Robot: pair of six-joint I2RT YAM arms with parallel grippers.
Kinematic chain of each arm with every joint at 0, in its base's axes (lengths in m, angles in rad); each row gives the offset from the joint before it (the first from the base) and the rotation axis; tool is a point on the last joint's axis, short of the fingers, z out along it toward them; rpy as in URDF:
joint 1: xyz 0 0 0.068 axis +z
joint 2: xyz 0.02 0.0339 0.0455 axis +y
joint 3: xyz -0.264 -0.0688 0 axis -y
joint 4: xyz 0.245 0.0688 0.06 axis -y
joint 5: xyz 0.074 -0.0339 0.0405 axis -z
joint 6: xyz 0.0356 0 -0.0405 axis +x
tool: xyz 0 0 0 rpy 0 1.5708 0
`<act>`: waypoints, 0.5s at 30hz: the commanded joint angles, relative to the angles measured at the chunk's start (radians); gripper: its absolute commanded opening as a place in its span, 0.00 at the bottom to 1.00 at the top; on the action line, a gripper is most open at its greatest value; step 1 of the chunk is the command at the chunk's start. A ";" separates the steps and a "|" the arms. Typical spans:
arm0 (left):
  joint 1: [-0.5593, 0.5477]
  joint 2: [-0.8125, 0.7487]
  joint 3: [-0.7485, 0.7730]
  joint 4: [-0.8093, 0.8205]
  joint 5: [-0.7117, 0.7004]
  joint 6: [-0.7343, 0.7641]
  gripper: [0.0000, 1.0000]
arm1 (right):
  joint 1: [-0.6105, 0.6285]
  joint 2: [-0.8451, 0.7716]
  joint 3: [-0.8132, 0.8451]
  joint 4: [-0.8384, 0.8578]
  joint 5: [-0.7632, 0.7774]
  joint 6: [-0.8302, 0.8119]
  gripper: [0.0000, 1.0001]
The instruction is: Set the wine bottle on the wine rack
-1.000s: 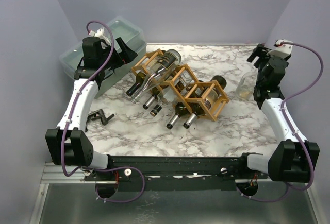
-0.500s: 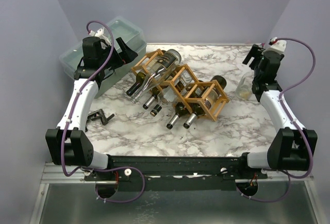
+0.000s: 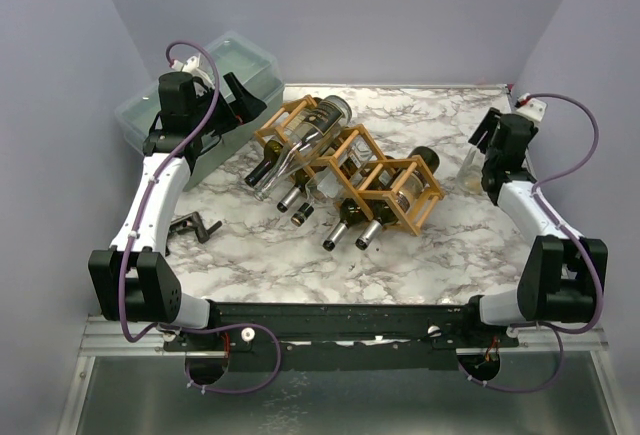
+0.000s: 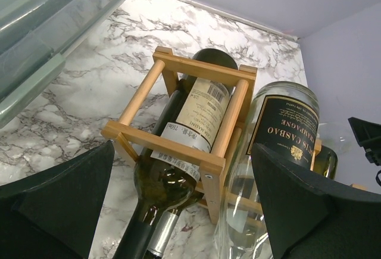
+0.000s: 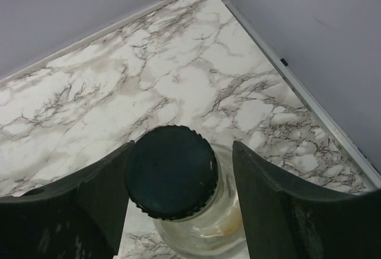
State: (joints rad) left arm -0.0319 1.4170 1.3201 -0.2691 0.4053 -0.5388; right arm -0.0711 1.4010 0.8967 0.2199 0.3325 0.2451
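A clear glass wine bottle [image 3: 472, 171] with a black screw cap [image 5: 171, 178] stands upright at the table's right side. My right gripper [image 3: 487, 137] hangs over it, open, with its jaws astride the cap [image 5: 181, 152]. The left finger [image 5: 101, 199] touches the cap. The right finger [image 5: 280, 199] stands a little off the neck. The wooden wine rack [image 3: 350, 163] lies diagonally mid-table with several bottles in its cells. My left gripper [image 3: 240, 105] is open above the rack's far-left end [image 4: 178, 143], holding nothing.
A translucent green bin [image 3: 185, 90] stands at the back left, behind the left arm. A small black clip [image 3: 195, 225] lies on the marble near the left arm. The table's right edge and wall [image 5: 309, 101] run close beside the clear bottle.
My right gripper has moved almost straight down, from above the clear bottle to astride its cap. The left arm and the rack have not moved.
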 commanded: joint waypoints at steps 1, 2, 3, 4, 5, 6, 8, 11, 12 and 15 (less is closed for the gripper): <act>0.009 -0.010 -0.015 0.027 0.034 -0.010 0.98 | 0.001 0.008 -0.065 0.107 0.042 -0.021 0.66; 0.009 -0.009 -0.015 0.027 0.035 -0.010 0.98 | 0.002 0.011 -0.072 0.118 0.042 -0.031 0.64; 0.009 -0.009 -0.015 0.028 0.035 -0.010 0.99 | 0.001 0.015 -0.074 0.131 0.038 -0.048 0.63; 0.009 -0.009 -0.015 0.028 0.037 -0.011 0.98 | 0.002 0.018 -0.080 0.142 0.031 -0.065 0.61; 0.009 -0.010 -0.015 0.029 0.036 -0.012 0.99 | 0.003 0.019 -0.083 0.154 0.025 -0.076 0.58; 0.009 -0.010 -0.016 0.031 0.037 -0.012 0.98 | 0.005 0.018 -0.087 0.161 0.017 -0.090 0.54; 0.009 -0.013 -0.018 0.033 0.037 -0.012 0.99 | 0.010 0.011 -0.090 0.173 0.007 -0.121 0.40; 0.010 -0.012 -0.019 0.036 0.040 -0.015 0.98 | 0.018 -0.005 -0.083 0.172 0.009 -0.159 0.22; 0.010 -0.012 -0.021 0.037 0.040 -0.016 0.98 | 0.019 -0.011 -0.078 0.165 0.009 -0.167 0.17; 0.010 -0.015 -0.022 0.040 0.041 -0.018 0.98 | 0.029 -0.024 -0.055 0.143 0.013 -0.197 0.02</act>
State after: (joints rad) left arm -0.0273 1.4170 1.3148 -0.2558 0.4213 -0.5461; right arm -0.0635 1.3987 0.8219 0.3588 0.3576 0.0738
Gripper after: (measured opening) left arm 0.985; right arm 0.365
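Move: The clear, black-capped wine bottle stands upright with its neck already between the right hand's open fingers; its middle is about 10 cm below the hand, level in depth and roughly 1 cm left. The wooden rack's middle lies some 30 cm left, 4 cm back and 14 cm lower; the dark bottle in its near end is about 17 cm left, 8 cm back and 16 cm lower. From the left hand, the clear bottle lies about 56 cm right, level in depth and 19 cm below. Sinking only about 1 cm with a slight drift to its right, then easing back up almost as far, the right hand stays at the clear bottle's neck. Its half-open fingers close and pinch the neck just under the black cap, as the wrist rolls roughly 10 degrees, left side down. ##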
